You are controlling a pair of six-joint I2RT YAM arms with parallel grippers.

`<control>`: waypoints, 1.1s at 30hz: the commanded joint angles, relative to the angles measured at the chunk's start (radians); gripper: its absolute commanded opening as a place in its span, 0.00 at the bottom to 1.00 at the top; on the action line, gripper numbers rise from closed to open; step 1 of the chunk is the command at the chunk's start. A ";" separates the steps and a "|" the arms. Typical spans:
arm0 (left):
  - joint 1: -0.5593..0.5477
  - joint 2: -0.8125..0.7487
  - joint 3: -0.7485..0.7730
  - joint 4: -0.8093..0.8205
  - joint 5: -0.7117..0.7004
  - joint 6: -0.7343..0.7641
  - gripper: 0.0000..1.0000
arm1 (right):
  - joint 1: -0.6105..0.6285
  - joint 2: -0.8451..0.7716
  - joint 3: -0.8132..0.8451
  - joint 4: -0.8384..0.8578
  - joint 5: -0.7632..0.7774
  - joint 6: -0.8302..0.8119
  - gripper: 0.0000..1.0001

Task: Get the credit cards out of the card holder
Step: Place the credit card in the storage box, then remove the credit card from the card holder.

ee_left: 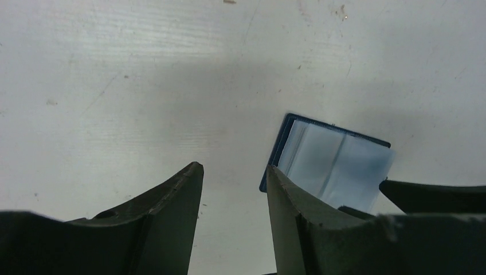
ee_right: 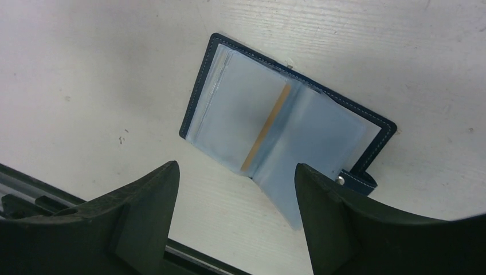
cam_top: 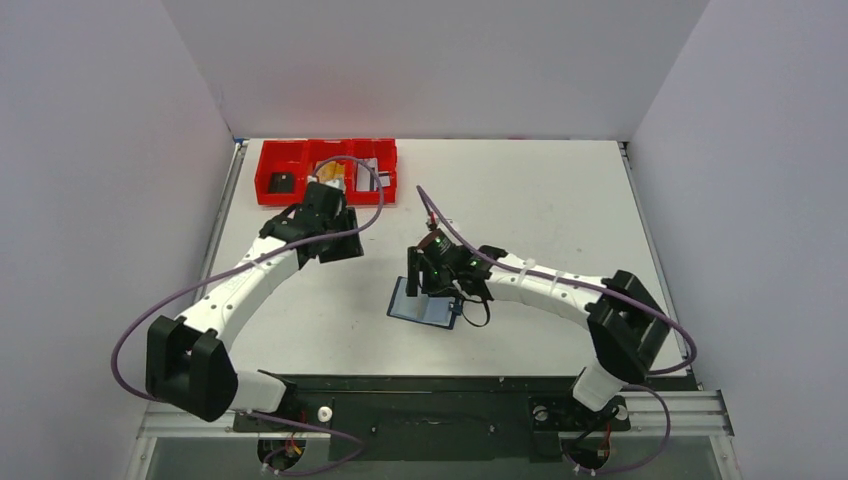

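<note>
The card holder [cam_top: 424,306] lies open on the table, a navy wallet with blue-grey pockets, also in the right wrist view [ee_right: 286,123] and the left wrist view [ee_left: 338,163]. A thin tan strip [ee_right: 265,130] runs along its fold; I cannot tell whether it is a card. A black card [cam_top: 283,182], a tan-gold one [cam_top: 333,178] and a silvery one [cam_top: 367,173] seem to lie in the red tray [cam_top: 268,160]. My right gripper [cam_top: 427,290] [ee_right: 235,166] hangs open and empty just above the wallet. My left gripper [cam_top: 343,246] [ee_left: 232,169] is open and empty, between tray and wallet.
The red three-compartment tray stands at the far left of the table, just behind the left gripper. The wallet's strap tab with a snap [ee_right: 355,181] points to the right. The table's front rail [ee_right: 34,192] runs close by the wallet.
</note>
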 commanded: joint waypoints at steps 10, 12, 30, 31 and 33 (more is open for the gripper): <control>0.002 -0.102 -0.256 0.180 0.164 -0.066 0.43 | 0.032 0.242 0.141 -0.002 0.094 0.023 0.66; 0.000 -0.102 -0.266 0.188 0.168 -0.067 0.43 | 0.041 0.263 0.159 -0.012 0.102 0.019 0.64; -0.041 0.005 -0.348 0.330 0.253 -0.205 0.43 | 0.051 0.264 0.006 0.070 0.101 -0.156 0.18; -0.044 0.010 -0.348 0.333 0.257 -0.207 0.43 | 0.042 0.256 -0.003 0.094 0.086 -0.161 0.13; -0.056 0.024 -0.345 0.343 0.278 -0.212 0.42 | 0.027 0.249 -0.031 0.125 0.059 -0.170 0.05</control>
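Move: The card holder lies open almost straight under the right gripper, its middle about 8 cm below and level with it both ways; its clasp strap sits some 7 cm to the right and 2 cm back. The red storage box is far off, roughly 40 cm ahead and 23 cm to the left. From the left gripper the card holder is about 14 cm to the right, 7 cm back and 13 cm below. Lower the right gripper about 8 cm onto the clear sleeves near the card holder's middle, easing a little left, then close its fingers almost fully to pinch the top sleeve. Meanwhile bring the half-open left gripper down some 9 cm, back and to the right towards the card holder's left edge, tilting its fingers to point more steeply down and rightward. ##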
